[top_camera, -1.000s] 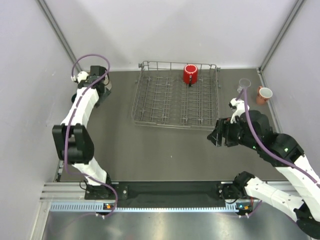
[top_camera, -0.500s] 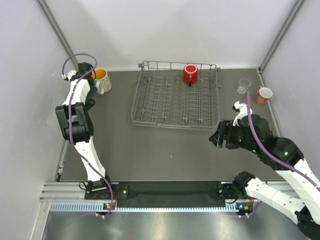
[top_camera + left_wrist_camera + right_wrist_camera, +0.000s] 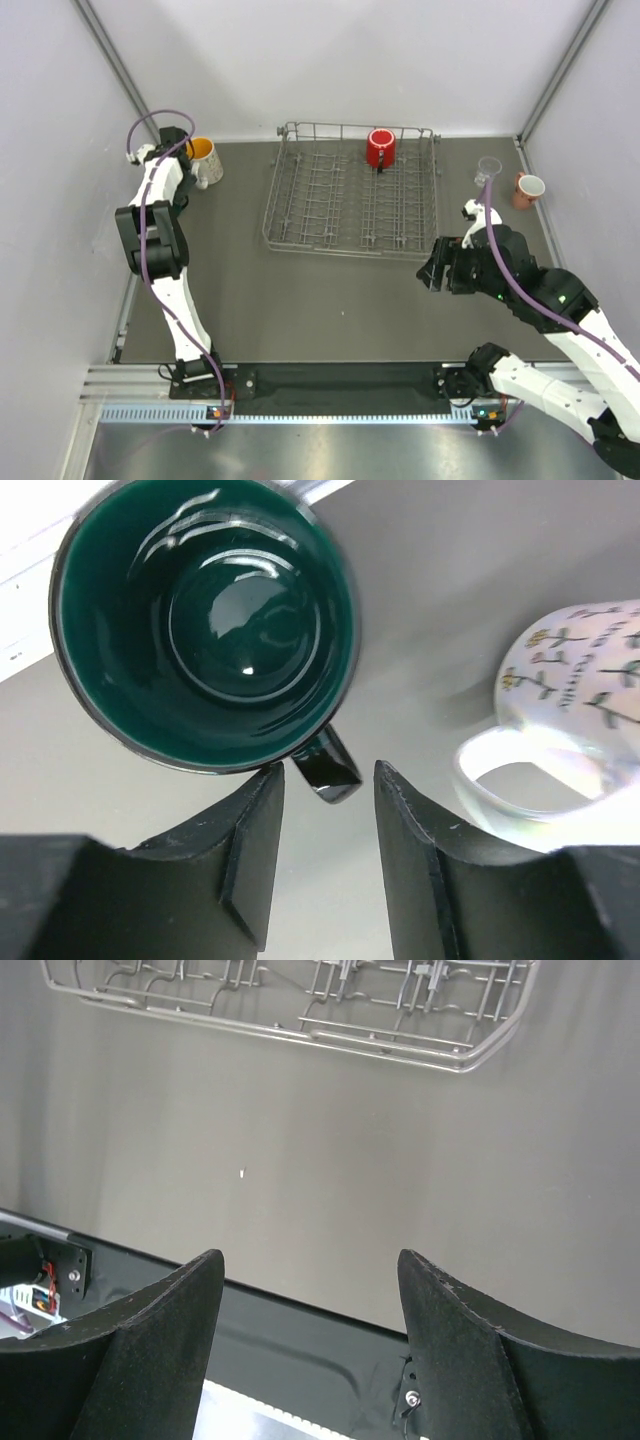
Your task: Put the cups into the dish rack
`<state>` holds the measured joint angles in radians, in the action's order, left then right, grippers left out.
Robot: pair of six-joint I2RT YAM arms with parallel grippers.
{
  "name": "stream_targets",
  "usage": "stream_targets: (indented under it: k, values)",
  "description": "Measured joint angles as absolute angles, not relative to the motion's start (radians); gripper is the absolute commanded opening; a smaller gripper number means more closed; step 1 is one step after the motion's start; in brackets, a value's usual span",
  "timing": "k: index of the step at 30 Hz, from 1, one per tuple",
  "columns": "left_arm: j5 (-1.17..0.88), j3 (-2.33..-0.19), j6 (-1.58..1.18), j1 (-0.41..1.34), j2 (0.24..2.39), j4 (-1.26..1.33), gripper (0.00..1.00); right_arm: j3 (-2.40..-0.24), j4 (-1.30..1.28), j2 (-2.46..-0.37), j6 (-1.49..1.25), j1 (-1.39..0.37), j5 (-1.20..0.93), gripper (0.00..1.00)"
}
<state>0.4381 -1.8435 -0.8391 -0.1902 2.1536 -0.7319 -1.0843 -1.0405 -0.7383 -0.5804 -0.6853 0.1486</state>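
Note:
In the left wrist view I look down into a dark green mug (image 3: 205, 620), upright by the left wall. Its handle (image 3: 325, 770) pokes between the tips of my left gripper (image 3: 327, 775). The jaws stand a little wider than the handle, so the gripper is open. The white speckled mug (image 3: 580, 690) (image 3: 204, 160) lies just right of it. A red mug (image 3: 380, 148) stands in the dish rack (image 3: 300, 200). Far right are the clear glass (image 3: 488, 170) and the salmon-pink mug (image 3: 528, 188). My right gripper (image 3: 432, 272) (image 3: 310, 1260) hovers open and empty near the rack's front right corner.
The left wall and its metal rail (image 3: 115, 70) run close behind the green mug. The rack's near edge (image 3: 300, 1030) shows at the top of the right wrist view. The arms' black base rail (image 3: 340, 380) runs along the near table edge.
The left arm moved down in the far left corner, uncovering the white speckled mug, and its jaws narrowed around the green mug's handle. The right arm barely shifted.

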Motion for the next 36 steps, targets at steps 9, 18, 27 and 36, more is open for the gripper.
stream_targets:
  k: [9, 18, 27, 36]
  values:
    - [0.492, -1.823, -0.927, -0.180, 2.154, -0.791, 0.43, -1.084, -1.041, -0.740, -0.587, -0.685, 0.169, 0.71]
    - [0.572, -1.823, -0.963, -0.179, 2.154, -0.824, 0.30, -1.084, -1.040, -0.741, -0.588, -0.685, 0.175, 0.71]
    - [0.581, -1.821, -0.971, -0.175, 2.154, -0.831, 0.00, -1.084, -1.040, -0.754, -0.588, -0.685, 0.175, 0.71]
    - [0.547, -1.747, -0.999, -0.140, 2.074, -0.889, 0.00, -1.099, -1.037, -0.803, -0.585, -0.685, 0.166, 0.74]
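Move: The green cup's middle lies about 6 cm to the left hand's left, level with it fore and aft and about 1 cm lower; its handle already sits between the half-open fingertips. The patterned mug with the orange inside stands some 9 cm ahead and 3 cm to the right. The dish rack's middle is roughly 45 cm to the right and 3 cm ahead. From the idle right hand the green cup is about 33 cm ahead, 68 cm left and 17 cm below. Backward, sinking about 1 cm, the left hand draws some 3 cm along the green cup's right side with the handle between its fingers, turning slightly counter-clockwise until it faces the cup, then closes to pinch the handle. After a short stop for the grip, it carries on back and to the right, another 3 cm or so, away from the left wall and the patterned mug, still gripping. ##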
